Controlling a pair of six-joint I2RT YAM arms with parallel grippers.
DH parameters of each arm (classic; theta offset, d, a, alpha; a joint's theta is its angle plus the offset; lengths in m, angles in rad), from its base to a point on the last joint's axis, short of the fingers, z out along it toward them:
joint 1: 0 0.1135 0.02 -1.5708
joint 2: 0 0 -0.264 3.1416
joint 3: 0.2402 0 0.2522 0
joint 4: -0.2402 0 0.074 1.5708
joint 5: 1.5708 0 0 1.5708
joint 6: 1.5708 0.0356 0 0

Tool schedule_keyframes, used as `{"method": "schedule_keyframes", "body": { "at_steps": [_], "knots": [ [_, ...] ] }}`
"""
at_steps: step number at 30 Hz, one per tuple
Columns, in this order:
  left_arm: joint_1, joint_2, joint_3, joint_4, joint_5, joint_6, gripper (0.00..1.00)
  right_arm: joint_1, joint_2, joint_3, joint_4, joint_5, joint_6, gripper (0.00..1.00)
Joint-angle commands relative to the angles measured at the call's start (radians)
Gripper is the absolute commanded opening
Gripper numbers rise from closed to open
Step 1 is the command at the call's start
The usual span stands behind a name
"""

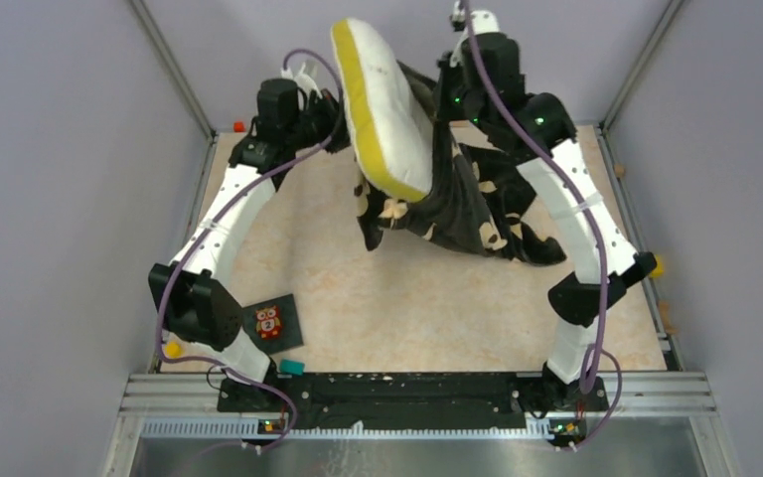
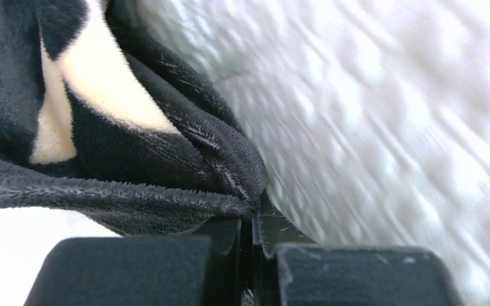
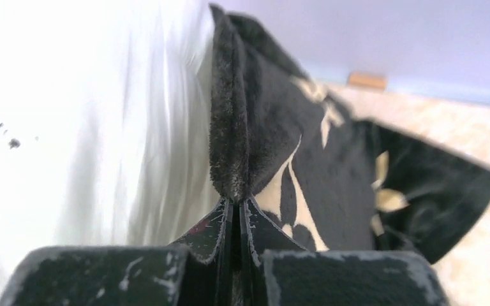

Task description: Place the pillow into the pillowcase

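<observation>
The white pillow [image 1: 382, 104] with its yellow band stands tilted in the air at the back of the table, its lower part inside the black flower-printed pillowcase [image 1: 477, 199], which hangs down to the tabletop. My left gripper [image 2: 254, 207] is shut on the pillowcase's hem [image 2: 166, 197], with the quilted pillow [image 2: 389, 127] just to the right of it. My right gripper [image 3: 236, 203] is shut on the opposite hem of the pillowcase [image 3: 230, 127], and the pillow [image 3: 89, 127] fills the left of that view. In the top view the left gripper [image 1: 336, 127] sits left of the pillow and the right gripper [image 1: 447, 99] right of it.
A small dark card with an owl picture [image 1: 270, 322] lies on the tan tabletop [image 1: 427, 308] near the left arm's base. Metal frame posts and grey walls [image 1: 60, 199] close in both sides. An orange knob [image 1: 658, 265] sits at the right edge.
</observation>
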Motion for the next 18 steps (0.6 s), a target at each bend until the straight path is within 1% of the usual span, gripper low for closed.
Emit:
{"method": "schedule_keyframes", "body": {
  "at_steps": [1, 3, 4, 5, 7, 9, 11, 14, 16, 18],
  "knots": [
    [0.000, -0.034, 0.294, -0.021, 0.081, 0.098, 0.00, -0.041, -0.080, 0.083, 0.172, 0.071, -0.042, 0.00],
    [-0.002, -0.056, 0.366, 0.016, 0.068, 0.084, 0.00, -0.082, -0.074, 0.098, 0.192, 0.048, -0.018, 0.00],
    [-0.002, -0.064, 0.393, 0.054, 0.067, 0.072, 0.00, -0.089, -0.067, 0.118, 0.183, 0.041, -0.014, 0.00],
    [-0.002, -0.057, 0.437, 0.059, 0.058, 0.065, 0.00, -0.089, -0.066, 0.129, 0.179, 0.030, -0.009, 0.00],
    [-0.002, -0.018, 0.563, 0.024, 0.024, 0.063, 0.00, -0.089, -0.091, 0.111, 0.199, -0.013, 0.005, 0.00],
    [-0.002, 0.010, 0.634, 0.016, -0.001, 0.061, 0.00, -0.088, -0.131, 0.089, 0.242, -0.014, 0.005, 0.00],
    [-0.015, 0.033, 0.649, 0.002, 0.016, 0.061, 0.00, -0.090, -0.175, 0.083, 0.295, 0.038, -0.014, 0.00],
    [-0.072, 0.022, 0.615, -0.042, 0.031, 0.138, 0.00, -0.114, -0.225, 0.087, 0.396, 0.094, -0.045, 0.00],
    [-0.098, -0.030, 0.557, -0.003, 0.054, 0.156, 0.00, -0.145, -0.220, 0.111, 0.419, 0.091, -0.048, 0.00],
    [-0.104, -0.085, 0.527, 0.073, 0.060, 0.142, 0.00, -0.159, -0.188, 0.161, 0.400, 0.095, -0.054, 0.00]
  ]
}}
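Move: Both grippers already pinch the pillowcase's rim, with the pillow standing between them. Its middle lies about 6 cm to the left gripper's right and 4 cm nearer the base, roughly level in height. From the right gripper, the pillow lies some 6 cm left, 5 cm back and a little lower. The case's trailing end is about 14 cm right of that gripper, 8 cm back and nearly 38 cm below. Hoist the case rim with both grippers kept shut on it. Swing the left gripper up fast, some 22 cm, easing back about 5 cm and tipping its fingers up by about 30 degrees, the height levelling off at the end. Take the right one up about 13 cm while drawing it off to the right, its fingers tipping up too. ##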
